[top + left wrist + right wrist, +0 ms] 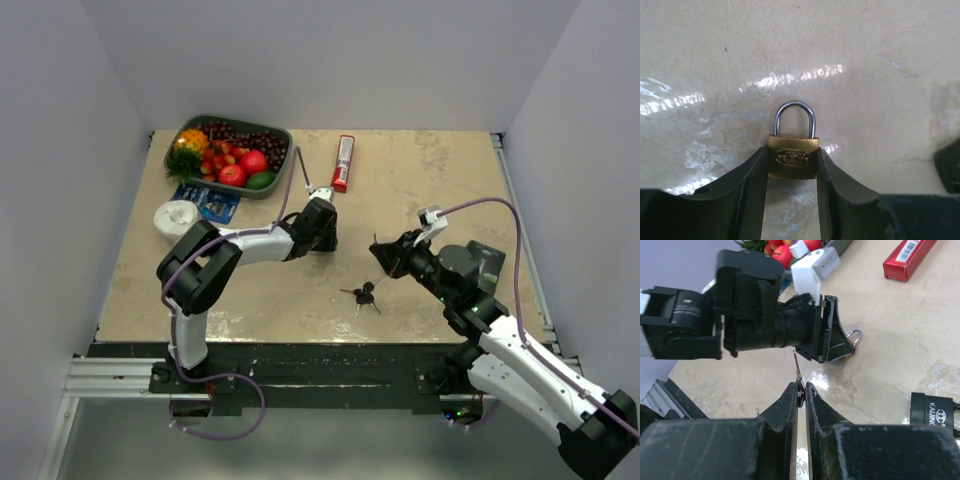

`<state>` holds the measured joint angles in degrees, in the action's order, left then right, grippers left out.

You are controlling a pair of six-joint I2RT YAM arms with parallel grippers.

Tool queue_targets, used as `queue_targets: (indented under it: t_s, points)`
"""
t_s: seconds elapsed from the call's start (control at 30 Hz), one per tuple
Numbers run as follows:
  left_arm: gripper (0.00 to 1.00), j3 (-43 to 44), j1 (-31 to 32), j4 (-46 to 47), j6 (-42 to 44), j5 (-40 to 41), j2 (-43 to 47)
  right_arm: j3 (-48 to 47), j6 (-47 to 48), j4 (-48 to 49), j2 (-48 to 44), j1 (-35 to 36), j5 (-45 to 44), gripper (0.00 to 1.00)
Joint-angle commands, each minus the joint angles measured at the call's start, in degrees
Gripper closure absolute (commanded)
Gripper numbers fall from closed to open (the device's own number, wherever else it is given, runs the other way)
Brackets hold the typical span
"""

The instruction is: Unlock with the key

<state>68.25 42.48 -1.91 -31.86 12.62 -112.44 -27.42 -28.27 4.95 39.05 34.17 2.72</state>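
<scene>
A small brass padlock (792, 156) with a silver shackle lies flat on the beige table, and my left gripper (792, 154) is shut on its body from both sides. In the top view that left gripper (322, 238) sits mid-table. My right gripper (800, 388) is shut on a small key (797, 367); its thin silver blade sticks up from the fingertips, a short gap away from the left gripper. The padlock's shackle (856, 335) peeks out beyond those fingers. A bunch of keys with black heads (363, 296) lies on the table below my right gripper (385, 254).
A black key head lies at the right wrist view's right edge. At the back left stand a green tray of fruit (175, 150), a blue packet (208, 202) and a white round thing (177, 216). A red box (343, 163) lies at the back middle.
</scene>
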Motion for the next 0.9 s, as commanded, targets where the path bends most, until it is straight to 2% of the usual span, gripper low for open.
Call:
queue_targets:
  t_s: [0.0,0.23,0.33,0.47,0.87]
  points:
    - [1.00,-7.77,-1.43,10.24,-11.90,-9.71,5.91,1.32,-0.12,6.91,4.10,1.07,1.76,1.00]
    - [1.00,-17.43,-1.87,24.81,-23.06,-8.84,17.58,2.19,-1.61,12.97,11.31,7.39,-0.34,1.00]
    - [1.00,-22.80,-1.87,29.93,-26.85,-7.79,21.55,3.68,-5.63,16.66,14.91,8.72,0.70,1.00]
    - [1.00,-26.66,-1.78,31.62,-29.14,-6.74,24.64,4.83,-7.59,21.76,19.48,8.63,1.67,1.00]
    - [1.00,-29.22,-0.12,33.99,-29.58,-9.28,27.45,1.14,-6.36,21.94,28.54,8.72,1.32,1.00]
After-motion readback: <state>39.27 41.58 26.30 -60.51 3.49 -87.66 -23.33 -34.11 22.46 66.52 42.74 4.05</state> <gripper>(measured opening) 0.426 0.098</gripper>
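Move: The brass padlock, already in the left fingers, lies about 13 cm ahead of the right hand, 12 cm to its left and 20 cm below. The key it is to meet, held in the right fingers, is some 12 cm back from the left hand, 11 cm to its right and 20 cm above. From the right hand the black padlock is about 9 cm ahead, 3 cm right; the key ring is level, 4 cm left, both some 24 cm below. The brass padlock, still pinched by the left fingers, is drawn back about 5 cm and then lifted some 10, while the wrist rolls about 40 degrees, swinging the fingers from steeply down towards the right. To meet it, the right hand keeps hold of the key and brings it down and to the left, its fingertips tipping down about 15 degrees. ##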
